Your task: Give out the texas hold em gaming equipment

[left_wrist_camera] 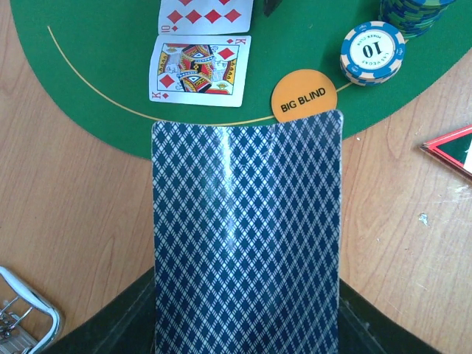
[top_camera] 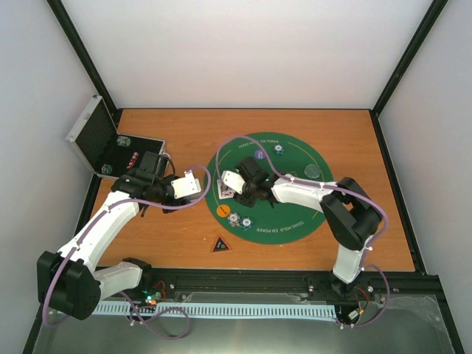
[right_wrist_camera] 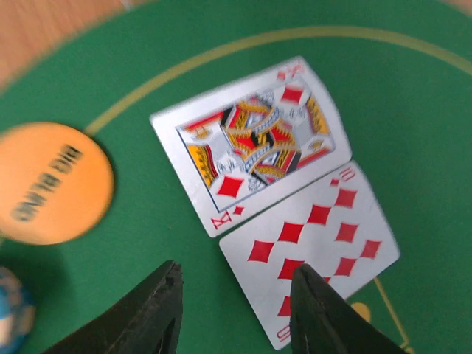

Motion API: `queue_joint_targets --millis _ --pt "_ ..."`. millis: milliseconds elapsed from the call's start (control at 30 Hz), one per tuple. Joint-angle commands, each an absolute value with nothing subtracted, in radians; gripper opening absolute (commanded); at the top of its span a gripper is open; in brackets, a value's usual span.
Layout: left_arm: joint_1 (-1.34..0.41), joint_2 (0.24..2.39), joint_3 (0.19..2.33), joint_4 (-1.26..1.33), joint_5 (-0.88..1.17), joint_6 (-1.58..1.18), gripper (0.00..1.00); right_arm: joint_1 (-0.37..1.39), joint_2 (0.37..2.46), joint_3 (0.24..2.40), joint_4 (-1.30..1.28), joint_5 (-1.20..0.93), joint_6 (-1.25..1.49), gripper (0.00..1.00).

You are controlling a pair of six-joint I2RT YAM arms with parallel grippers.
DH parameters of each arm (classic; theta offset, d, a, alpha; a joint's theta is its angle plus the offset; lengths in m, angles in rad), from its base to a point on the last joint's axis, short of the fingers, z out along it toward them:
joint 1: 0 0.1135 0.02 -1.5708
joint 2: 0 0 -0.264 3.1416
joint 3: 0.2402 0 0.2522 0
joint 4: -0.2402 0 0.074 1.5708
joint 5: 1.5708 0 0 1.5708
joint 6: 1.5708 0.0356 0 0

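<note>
My left gripper (left_wrist_camera: 247,324) is shut on a stack of blue-backed playing cards (left_wrist_camera: 247,236), held just short of the left edge of the green mat (top_camera: 295,221). A king of diamonds (left_wrist_camera: 198,70) and a ten of diamonds (left_wrist_camera: 206,15) lie face up on the mat. My right gripper (right_wrist_camera: 236,302) hovers open right over them, and its right finger (right_wrist_camera: 321,313) overlaps the ten (right_wrist_camera: 317,236). Beside the cards sit an orange BIG BLIND chip (left_wrist_camera: 304,96) and a blue-white chip (left_wrist_camera: 372,51). The dark red-edged triangle (top_camera: 220,244) lies on the wood.
An open silver case (top_camera: 92,136) stands at the table's back left corner, with chips in its black foam (top_camera: 122,144). A clear disc (top_camera: 313,171) and two chips (top_camera: 259,155) lie on the mat's far side. Another chip stack (left_wrist_camera: 413,15) is near the orange chip.
</note>
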State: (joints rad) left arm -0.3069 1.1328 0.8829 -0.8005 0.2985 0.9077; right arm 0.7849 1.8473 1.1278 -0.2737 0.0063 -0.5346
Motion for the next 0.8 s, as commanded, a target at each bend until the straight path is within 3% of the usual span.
queue_joint_targets --millis 0,67,133,167,433,767 --pt "-0.304 1.12 0.911 -0.805 0.309 0.902 0.48 0.77 1.686 1.106 -0.256 -0.136 -0.481 0.5" --pt "-0.303 1.122 0.914 -0.806 0.311 0.901 0.48 0.747 1.615 1.088 -0.229 -0.204 -0.427 0.67" --pt "-0.305 1.119 0.918 -0.808 0.318 0.904 0.48 0.709 1.551 1.073 -0.192 -0.264 -0.33 0.95" --pt "-0.305 1.118 0.918 -0.807 0.32 0.904 0.48 0.687 1.524 1.068 -0.175 -0.303 -0.27 1.0" --pt "-0.305 1.115 0.927 -0.798 0.331 0.915 0.48 0.665 1.56 1.106 0.034 -0.648 0.207 1.0" --pt "-0.305 1.108 0.935 -0.805 0.336 0.925 0.48 0.739 1.784 1.286 -0.05 -0.685 0.231 0.97"
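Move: The deck, gripped in the left hand's fingers, lies roughly 17 cm to the left of the right hand, some 5 cm back and 9 cm higher; its middle is only a centimetre or two beyond and below the left hand point. On the mat, about 3 cm below the right hand, are the ten of diamonds 4 cm ahead, the king of diamonds 3 cm ahead and 7 cm left, and the big blind button 6 cm back and 8 cm left. The ten of diamonds is left lying as the right hand climbs steeply some 18 cm from it, then swings about 8 cm left towards the held deck, sinking a little at the end. Its wrist rolls roughly 50 degrees so the downward fingers come round to point left, opening from about a third to fully wide. The left hand keeps the deck gripped and still. ##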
